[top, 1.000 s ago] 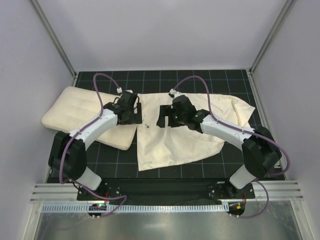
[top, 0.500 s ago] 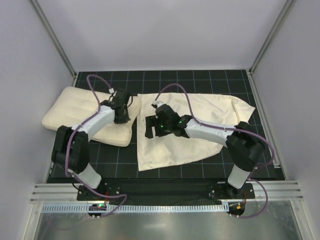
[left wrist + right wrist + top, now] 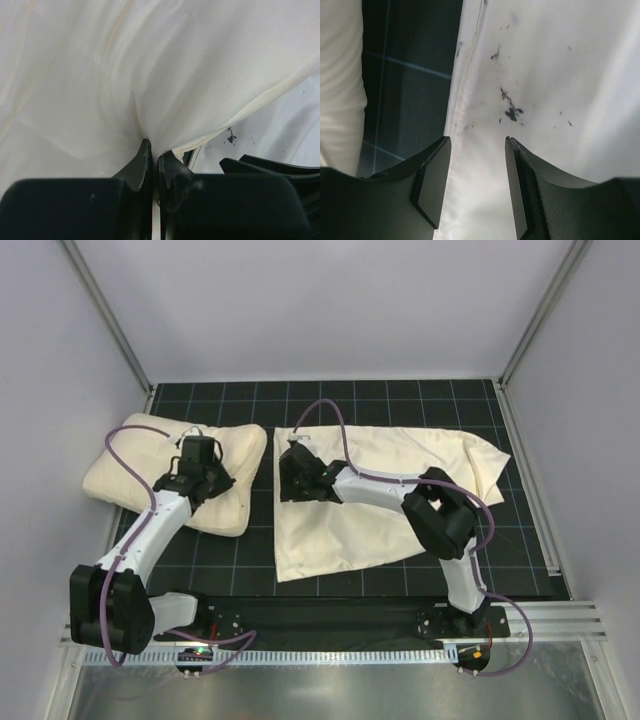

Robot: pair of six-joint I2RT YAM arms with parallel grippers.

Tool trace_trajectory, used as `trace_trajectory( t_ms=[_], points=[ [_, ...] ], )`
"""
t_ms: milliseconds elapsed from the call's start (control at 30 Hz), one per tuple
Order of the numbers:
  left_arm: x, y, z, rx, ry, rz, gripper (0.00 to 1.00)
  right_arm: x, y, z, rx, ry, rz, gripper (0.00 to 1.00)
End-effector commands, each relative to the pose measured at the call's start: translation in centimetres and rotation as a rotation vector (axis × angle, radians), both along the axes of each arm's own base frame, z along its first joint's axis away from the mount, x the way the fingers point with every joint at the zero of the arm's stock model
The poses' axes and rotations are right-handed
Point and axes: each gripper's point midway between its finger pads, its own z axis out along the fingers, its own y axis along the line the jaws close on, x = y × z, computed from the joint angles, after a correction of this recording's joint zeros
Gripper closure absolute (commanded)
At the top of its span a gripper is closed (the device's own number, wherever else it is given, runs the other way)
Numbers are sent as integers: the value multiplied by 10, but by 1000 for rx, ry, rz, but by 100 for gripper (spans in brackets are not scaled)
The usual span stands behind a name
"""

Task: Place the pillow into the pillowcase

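Note:
The plump cream pillow (image 3: 150, 465) lies at the left of the mat, and its cloth fills the left wrist view (image 3: 100, 75). My left gripper (image 3: 203, 475) (image 3: 154, 149) sits on the pillow's right half, shut on a pinch of its cover. The limp, wrinkled pillowcase (image 3: 390, 495) lies flat at centre right, with dark specks near its hem (image 3: 555, 75). My right gripper (image 3: 292, 477) (image 3: 475, 142) is at the pillowcase's left hem. Its fingers stand open, with the cloth lying between them.
Everything rests on a black grid mat (image 3: 330, 400), and a narrow strip of it (image 3: 405, 75) separates pillow and pillowcase. Grey walls and metal posts enclose the back and sides. A metal rail (image 3: 320, 625) runs along the near edge by the arm bases.
My left gripper moved left onto the pillow and shut on its cover. My right gripper slid left across the pillowcase to its left hem, and its jaws narrowed.

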Motion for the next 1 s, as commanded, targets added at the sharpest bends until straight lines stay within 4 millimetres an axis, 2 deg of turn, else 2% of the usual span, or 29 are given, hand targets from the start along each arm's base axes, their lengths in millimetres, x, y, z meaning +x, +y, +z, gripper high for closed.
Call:
trace_trajectory(
  t_ms=[0,33,67,133,167,233,267,433,667,700,867,933,967],
  points=[
    [12,16,18,-1,-96,83,100,34,6,31,-1,-110,-134,46],
    [11,15,18,-6,-101,83,100,39,6,24,-24,-116,-146,47],
    [10,14,17,-12,-101,77,100,46,8,31,-27,-135,-161,48],
    [9,12,18,-20,-104,74,100,52,11,22,-49,-134,-166,48],
    [7,12,17,-22,-106,74,100,57,14,26,-50,-140,-171,49],
    [6,12,19,-27,-118,72,100,61,15,15,-78,-138,-184,49],
    [4,13,19,-26,-124,79,100,65,17,20,-76,-145,-193,50],
    [2,17,29,-26,-167,96,100,75,20,13,-96,-148,-219,53],
    [0,16,30,-27,-172,86,100,80,33,3,-81,-135,-206,56],
    [1,16,29,-26,-169,87,100,80,33,-4,-89,-126,-204,57],
    [2,15,26,-28,-162,82,100,81,32,-10,-112,-117,-213,62],
    [2,14,26,-28,-160,81,100,80,32,-10,-113,-116,-209,67],
    [2,14,26,-27,-162,80,100,80,32,-9,-110,-115,-209,74]
  ],
)
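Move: The pillowcase's left edge, where the right fingers are bound, lies about 8 cm ahead, 3 cm left and 4 cm below the right hand; the pillow's far right corner is roughly 14 cm ahead and 7 cm left of that hand. From the left hand, which already pinches the pillow, that pillowcase edge is some 5 cm ahead, 11 cm right and 11 cm below. Right hand reaches about 7 cm forward, slightly left, then sinks onto the pillowcase's left edge, fingers half closing. ##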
